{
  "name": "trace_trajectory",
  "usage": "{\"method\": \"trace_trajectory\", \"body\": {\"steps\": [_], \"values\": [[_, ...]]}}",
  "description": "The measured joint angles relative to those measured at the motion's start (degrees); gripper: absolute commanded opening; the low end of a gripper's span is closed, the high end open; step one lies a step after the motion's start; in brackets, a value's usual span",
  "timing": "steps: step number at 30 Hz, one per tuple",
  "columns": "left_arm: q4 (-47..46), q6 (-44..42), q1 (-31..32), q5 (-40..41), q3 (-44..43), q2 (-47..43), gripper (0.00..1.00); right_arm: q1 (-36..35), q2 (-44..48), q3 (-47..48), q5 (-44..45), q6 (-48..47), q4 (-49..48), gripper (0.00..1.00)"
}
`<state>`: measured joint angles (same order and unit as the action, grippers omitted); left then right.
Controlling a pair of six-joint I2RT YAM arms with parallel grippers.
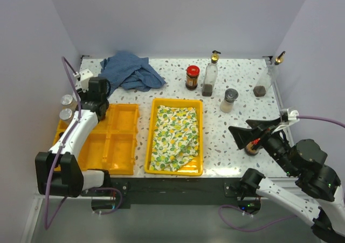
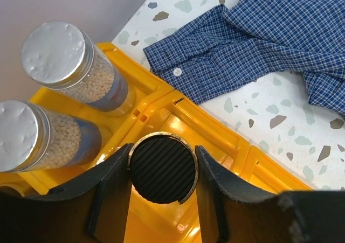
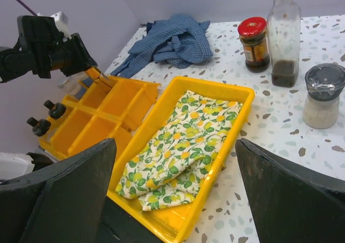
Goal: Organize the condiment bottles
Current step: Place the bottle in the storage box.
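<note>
My left gripper [image 2: 163,148] is shut on a bottle with a black ribbed, gold-rimmed cap [image 2: 161,167], held over the yellow compartment tray [image 2: 226,124]. Two silver-lidded spice shakers [image 2: 59,57] [image 2: 24,135] stand in that tray's far-left compartments [image 1: 67,106]. A red-lidded dark jar [image 1: 192,77], a glass bottle with a gold pourer [image 1: 210,75] and a grey-capped shaker [image 1: 229,100] stand on the table behind the second tray. Another pourer bottle [image 1: 268,78] is at the back right. My right gripper [image 1: 249,132] hangs open and empty above a small brown jar [image 1: 252,147].
A second yellow tray [image 1: 200,140] in the middle holds a lemon-print cloth [image 1: 175,138]. A crumpled blue checked cloth [image 1: 129,70] lies at the back left, just beyond the compartment tray. Walls close the table at back and sides.
</note>
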<state>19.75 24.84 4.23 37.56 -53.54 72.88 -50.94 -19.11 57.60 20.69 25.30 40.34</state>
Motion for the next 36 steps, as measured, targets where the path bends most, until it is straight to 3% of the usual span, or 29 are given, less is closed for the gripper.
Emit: {"method": "trace_trajectory", "body": {"steps": [4, 5, 12, 18, 25, 36], "values": [[-0.02, 0.0, -0.37, -0.98, 0.11, 0.74, 0.45, -0.02, 0.0, 0.0, -0.48, 0.22, -0.09, 0.97], [-0.07, 0.0, -0.37, -1.16, 0.2, 0.74, 0.58, 0.0, 0.0, 0.0, -0.52, 0.24, -0.09, 0.97], [-0.26, 0.22, -0.42, -1.57, 0.33, 1.03, 0.9, -0.02, 0.0, 0.0, -0.7, 0.24, -0.07, 0.97], [3.08, 1.77, -0.42, -0.68, -1.14, 1.09, 0.99, 0.0, 0.0, 0.02, -0.66, 0.59, 0.0, 0.97], [6.14, 0.87, -0.44, -2.71, -8.02, -3.3, 0.97, 0.0, -1.77, 0.02, -0.7, 1.95, 0.48, 0.97], [2.58, -6.05, 0.74, -29.9, -12.46, -10.25, 1.0, 0.0, -14.03, -0.72, 2.47, 8.31, 2.82, 0.96]]}}
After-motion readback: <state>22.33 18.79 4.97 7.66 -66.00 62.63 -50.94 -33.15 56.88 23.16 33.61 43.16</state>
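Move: The left hand still grips the black-capped bottle over the storage box's far middle compartment, whose middle is about 9 cm below, 2 cm back and 1 cm left. Two silver-capped jars stand some 11 cm left, one level with the hand, the other 6 cm back; the blue cloth lies about 17 cm ahead, 12 cm right. From the open right hand that compartment is roughly 18 cm ahead, 47 cm left, the yellow tray 11 cm ahead, 18 cm left, both far below. The left hand sinks a last centimetre with the bottle, spreads its fingers from half open to wide to let go of it, then rises straight off the cap, some 13 cm in all, swinging about 9 cm right towards the tray side while turning some 30 degrees clockwise and tipping up. Late on, the open right hand comes down about 5 cm, forward and left towards the tray, its fingers tipping down, touching nothing. ##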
